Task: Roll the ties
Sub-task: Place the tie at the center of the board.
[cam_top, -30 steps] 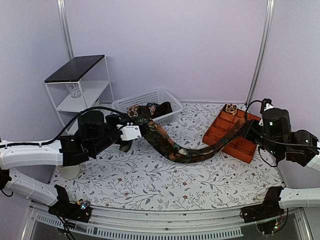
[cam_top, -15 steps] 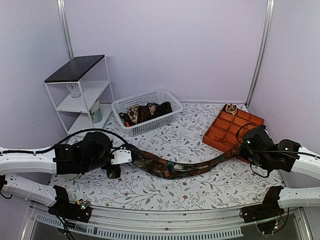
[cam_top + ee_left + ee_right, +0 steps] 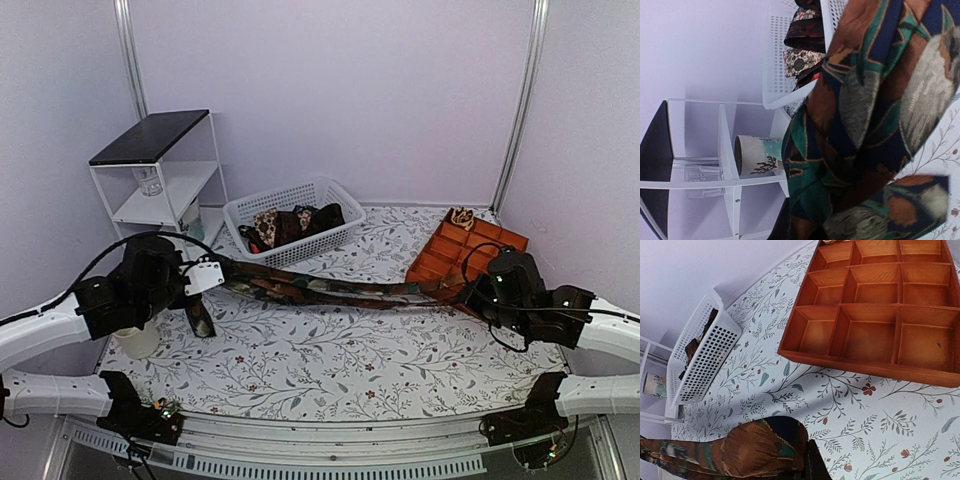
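One long tie (image 3: 330,290) in brown, green and rust print is stretched almost straight across the table between my two grippers. My left gripper (image 3: 212,283) is shut on its left end, and a short tail (image 3: 200,318) hangs below. My right gripper (image 3: 478,291) is shut on the other end, in front of the orange tray. In the left wrist view the tie (image 3: 865,115) covers much of the right half and hides the jaws. The right wrist view shows the tie's end (image 3: 755,450) bunched at the jaws. More ties (image 3: 290,222) lie in the white basket (image 3: 330,190).
The orange compartment tray (image 3: 430,262) sits at the right rear with a small spotted roll (image 3: 462,216) in its far corner. A white shelf unit (image 3: 150,175) with a glass and a printed cup (image 3: 757,155) stands at the left. A white cup (image 3: 138,342) is under the left arm.
The left arm has drawn away to the left and the right arm has come down in front of the tray. The tie has gone from a sagging curve to a nearly straight line.
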Available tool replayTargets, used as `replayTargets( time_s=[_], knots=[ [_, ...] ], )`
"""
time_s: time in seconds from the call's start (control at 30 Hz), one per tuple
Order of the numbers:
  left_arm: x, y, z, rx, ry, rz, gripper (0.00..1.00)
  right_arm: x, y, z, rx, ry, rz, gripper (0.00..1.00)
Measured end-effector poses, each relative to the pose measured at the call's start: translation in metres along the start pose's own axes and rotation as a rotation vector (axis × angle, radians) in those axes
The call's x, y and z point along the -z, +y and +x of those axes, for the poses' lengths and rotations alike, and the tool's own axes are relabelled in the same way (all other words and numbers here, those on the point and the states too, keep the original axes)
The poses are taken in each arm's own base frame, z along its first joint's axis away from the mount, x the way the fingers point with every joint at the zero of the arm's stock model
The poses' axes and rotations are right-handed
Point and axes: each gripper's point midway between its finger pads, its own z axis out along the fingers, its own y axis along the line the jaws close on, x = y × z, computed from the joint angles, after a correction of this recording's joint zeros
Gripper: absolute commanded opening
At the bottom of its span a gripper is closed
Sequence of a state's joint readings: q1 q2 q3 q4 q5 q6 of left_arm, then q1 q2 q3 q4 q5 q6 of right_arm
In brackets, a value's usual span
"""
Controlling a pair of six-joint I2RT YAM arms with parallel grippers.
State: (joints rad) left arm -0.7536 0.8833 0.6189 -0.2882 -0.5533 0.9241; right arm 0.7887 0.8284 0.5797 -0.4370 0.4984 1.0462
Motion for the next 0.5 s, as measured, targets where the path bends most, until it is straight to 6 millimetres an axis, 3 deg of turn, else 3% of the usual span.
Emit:
replayTargets(
  time_s=[0.07, 0.17, 0.33, 0.5],
  knots=[
    [0.001, 0.0, -0.004, 0.001, -0.017, 0.008, 0.0, -0.003, 0.006, 0.004, 0.008, 0.017, -0.02, 0.0],
    [0.0, -0.021, -0.025, 0.013, -0.079, 0.076, 0.0, -0.005, 0.006, 0.006, 0.015, 0.026, -0.016, 0.0],
    [0.001, -0.079, -0.076, 0.066, -0.207, 0.26, 0.0, -0.005, -0.013, 0.006, 0.004, 0.01, 0.066, 0.0],
    [-0.007, -0.147, -0.095, 0.082, -0.187, 0.438, 0.02, 0.001, -0.042, 0.007, -0.029, -0.011, 0.157, 0.0]
  ],
)
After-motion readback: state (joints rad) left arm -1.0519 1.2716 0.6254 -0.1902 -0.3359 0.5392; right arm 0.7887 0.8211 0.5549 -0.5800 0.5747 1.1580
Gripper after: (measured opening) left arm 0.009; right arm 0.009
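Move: With the tie already pinched in both grippers and stretched between them, the middle of the board lies about 23 cm right of my left hand, roughly 2 cm ahead and some 17 cm below. From my right hand that spot is about 27 cm left and 4 cm ahead. The white basket sits 22 cm ahead and 13 cm right of my left hand, the mug 17 cm left of it and 5 cm back. The compartment tray is 16 cm ahead and 5 cm right of my right hand. I sweep my left hand about 13 cm rightward while lowering it some 10 cm and drawing it back 6 cm, bringing its end of the tie in towards the board's middle, fingers tipping some 20 degrees further down and turning clockwise. My right hand first edges a centimetre left, then eases about 4 cm right and sinks slightly. Both grippers keep their pinch on the tie. ##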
